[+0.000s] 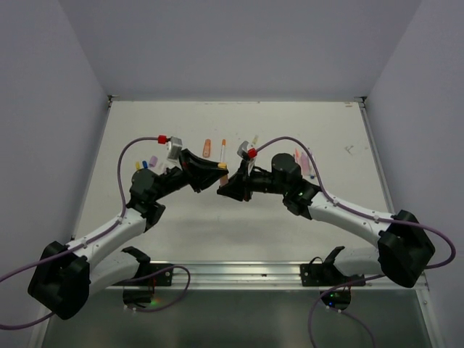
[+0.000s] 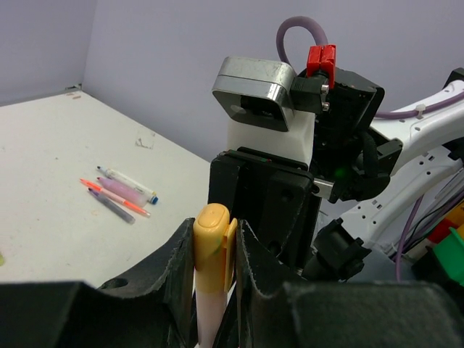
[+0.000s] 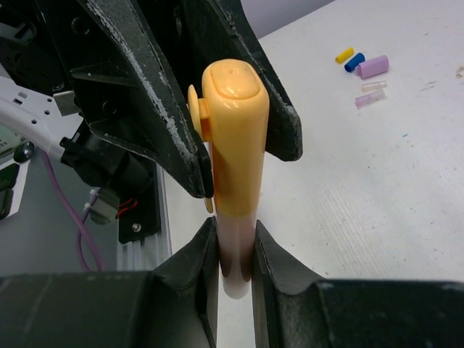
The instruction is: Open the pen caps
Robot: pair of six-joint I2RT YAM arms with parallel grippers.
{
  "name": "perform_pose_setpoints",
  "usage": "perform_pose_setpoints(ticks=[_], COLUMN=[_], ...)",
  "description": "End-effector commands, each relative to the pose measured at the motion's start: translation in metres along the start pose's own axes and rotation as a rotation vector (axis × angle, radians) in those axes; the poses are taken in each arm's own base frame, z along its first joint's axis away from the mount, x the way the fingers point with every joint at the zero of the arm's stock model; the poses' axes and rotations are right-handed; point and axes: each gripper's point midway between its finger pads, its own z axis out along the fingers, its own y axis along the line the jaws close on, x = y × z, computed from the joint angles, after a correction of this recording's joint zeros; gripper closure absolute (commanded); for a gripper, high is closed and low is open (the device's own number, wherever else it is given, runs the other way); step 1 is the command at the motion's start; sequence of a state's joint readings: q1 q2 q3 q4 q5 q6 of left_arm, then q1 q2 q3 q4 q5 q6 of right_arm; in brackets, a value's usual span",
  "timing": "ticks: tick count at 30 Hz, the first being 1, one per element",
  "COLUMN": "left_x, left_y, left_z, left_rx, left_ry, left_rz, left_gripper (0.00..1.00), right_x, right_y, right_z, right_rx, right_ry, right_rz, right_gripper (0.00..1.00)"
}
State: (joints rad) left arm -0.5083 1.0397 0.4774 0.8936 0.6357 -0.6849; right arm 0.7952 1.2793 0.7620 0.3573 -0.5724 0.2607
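A pen with a pale pink-white body [image 3: 236,254] and a yellow-orange cap [image 3: 235,138] is held up between my two grippers at mid-table. My left gripper [image 2: 214,235] is shut on the cap [image 2: 210,250], its black fingers [image 3: 145,94] flanking the cap in the right wrist view. My right gripper [image 3: 235,235] is shut on the pale body just below the cap. From above, the left gripper [image 1: 212,176] and the right gripper [image 1: 228,185] meet tip to tip and hide most of the pen. The cap sits on the pen.
Loose caps, yellow [image 3: 344,55], blue [image 3: 355,62] and lilac [image 3: 374,67], lie on the table at the left. Several pens [image 2: 123,190] lie in a cluster at the right [image 1: 303,161]. Three more pens [image 1: 215,148] lie behind the grippers.
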Motion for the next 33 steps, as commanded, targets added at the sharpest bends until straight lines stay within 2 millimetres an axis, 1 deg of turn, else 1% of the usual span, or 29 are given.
perform_pose_setpoints(ticks=[1, 3, 4, 5, 7, 8, 9, 10, 12, 14, 16, 17, 19, 21, 22, 24, 25, 26, 27, 28, 29, 30, 31, 32, 33], left_x=[-0.087, -0.096, -0.107, -0.111, -0.125, -0.131, -0.135, -0.143, -0.15, -0.162, -0.169, -0.174, -0.178, -0.176, -0.175, -0.163, -0.161, -0.147, -0.146, -0.144, -0.123, -0.12, -0.125, -0.099, -0.107], left_y=[-0.039, -0.039, -0.04, -0.038, -0.044, -0.043, -0.044, -0.046, -0.046, -0.048, -0.046, -0.049, -0.047, -0.042, -0.037, -0.013, 0.003, 0.025, 0.042, 0.062, 0.086, 0.109, 0.117, 0.138, 0.151], left_z=[0.012, 0.016, 0.018, 0.02, 0.023, 0.024, 0.024, 0.024, 0.025, 0.024, 0.021, 0.019, 0.018, 0.019, 0.017, 0.017, 0.013, 0.012, 0.008, 0.001, -0.007, -0.017, -0.022, -0.035, -0.045], left_rx=[0.11, 0.108, 0.105, 0.1, 0.122, 0.126, 0.136, 0.143, 0.159, 0.171, 0.172, 0.184, 0.183, 0.166, 0.148, 0.063, 0.005, -0.08, -0.163, -0.254, -0.373, -0.497, -0.568, -0.679, -0.782], left_ry=[-0.274, -0.295, -0.319, -0.326, -0.36, -0.377, -0.387, -0.407, -0.433, -0.473, -0.501, -0.522, -0.531, -0.516, -0.505, -0.452, -0.433, -0.367, -0.349, -0.323, -0.236, -0.21, -0.186, -0.078, -0.064], left_rz=[0.204, 0.234, 0.264, 0.272, 0.292, 0.301, 0.294, 0.303, 0.297, 0.294, 0.293, 0.295, 0.302, 0.286, 0.283, 0.227, 0.216, 0.16, 0.159, 0.149, 0.095, 0.139, 0.151, 0.105, 0.152], left_gripper=[1.0, 1.0, 1.0, 1.0, 1.0, 1.0, 1.0, 1.0, 1.0, 1.0, 1.0, 1.0, 1.0, 1.0, 1.0, 1.0, 1.0, 1.0, 1.0, 1.0, 1.0, 1.0, 1.0, 1.0, 1.0], right_x=[0.065, 0.08, 0.083, 0.087, 0.098, 0.101, 0.108, 0.11, 0.118, 0.124, 0.128, 0.129, 0.13, 0.129, 0.125, 0.121, 0.12, 0.111, 0.114, 0.112, 0.103, 0.105, 0.102, 0.096, 0.095], right_y=[0.003, 0.005, 0.005, 0.006, 0.005, 0.005, 0.005, 0.005, 0.006, 0.007, 0.009, 0.01, 0.009, 0.009, 0.006, 0.0, -0.011, -0.014, -0.021, -0.027, -0.04, -0.046, -0.052, -0.066, -0.069], right_z=[0.0, -0.001, -0.001, -0.003, -0.005, -0.007, -0.008, -0.009, -0.011, -0.012, -0.012, -0.012, -0.012, -0.013, -0.013, -0.015, -0.015, -0.016, -0.019, -0.022, -0.024, -0.029, -0.033, -0.038, -0.044], right_rx=[-0.061, -0.08, -0.082, -0.088, -0.082, -0.082, -0.081, -0.085, -0.089, -0.101, -0.115, -0.119, -0.118, -0.11, -0.084, -0.032, 0.034, 0.064, 0.115, 0.158, 0.237, 0.285, 0.333, 0.418, 0.452], right_ry=[0.184, 0.217, 0.216, 0.223, 0.24, 0.245, 0.258, 0.261, 0.276, 0.289, 0.299, 0.303, 0.305, 0.3, 0.286, 0.278, 0.27, 0.253, 0.268, 0.268, 0.246, 0.26, 0.252, 0.232, 0.236], right_rz=[0.083, 0.119, 0.128, 0.135, 0.149, 0.154, 0.163, 0.169, 0.184, 0.198, 0.205, 0.211, 0.213, 0.213, 0.204, 0.198, 0.187, 0.174, 0.183, 0.184, 0.173, 0.18, 0.188, 0.179, 0.183], right_gripper=[1.0, 1.0, 1.0, 1.0, 1.0, 1.0, 1.0, 1.0, 1.0, 1.0, 1.0, 1.0, 1.0, 1.0, 1.0, 1.0, 1.0, 1.0, 1.0, 1.0, 1.0, 1.0, 1.0, 1.0, 1.0])
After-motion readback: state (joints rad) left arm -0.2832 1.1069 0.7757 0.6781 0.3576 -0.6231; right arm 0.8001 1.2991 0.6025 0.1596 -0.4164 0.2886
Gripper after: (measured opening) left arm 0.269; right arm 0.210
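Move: The left hand already grips the yellow-orange cap, and the right hand already grips the pen body, about 3 cm back and 7 cm below the left hand; the cap lies that far ahead and above the right hand. From the left hand, the loose caps lie roughly 15 cm ahead, 25 cm left and 28 cm down, and the white orange-capped pen some 17 cm ahead and 1 cm left. The opened pens lie about 16 cm ahead of the right hand, 25 cm right and 22 cm down. Keeping their grips, both hands creep a centimetre or two forward together, then part abruptly along the steep pen, the left pulling the cap up about 15 cm while the right takes the body down about 13 cm and back. The left hand then swings forward and left over the table with the cap, sinking again and turning counter-clockwise, while the right stays low, easing forward and a little right with the bare-tipped pen and turning clockwise. ##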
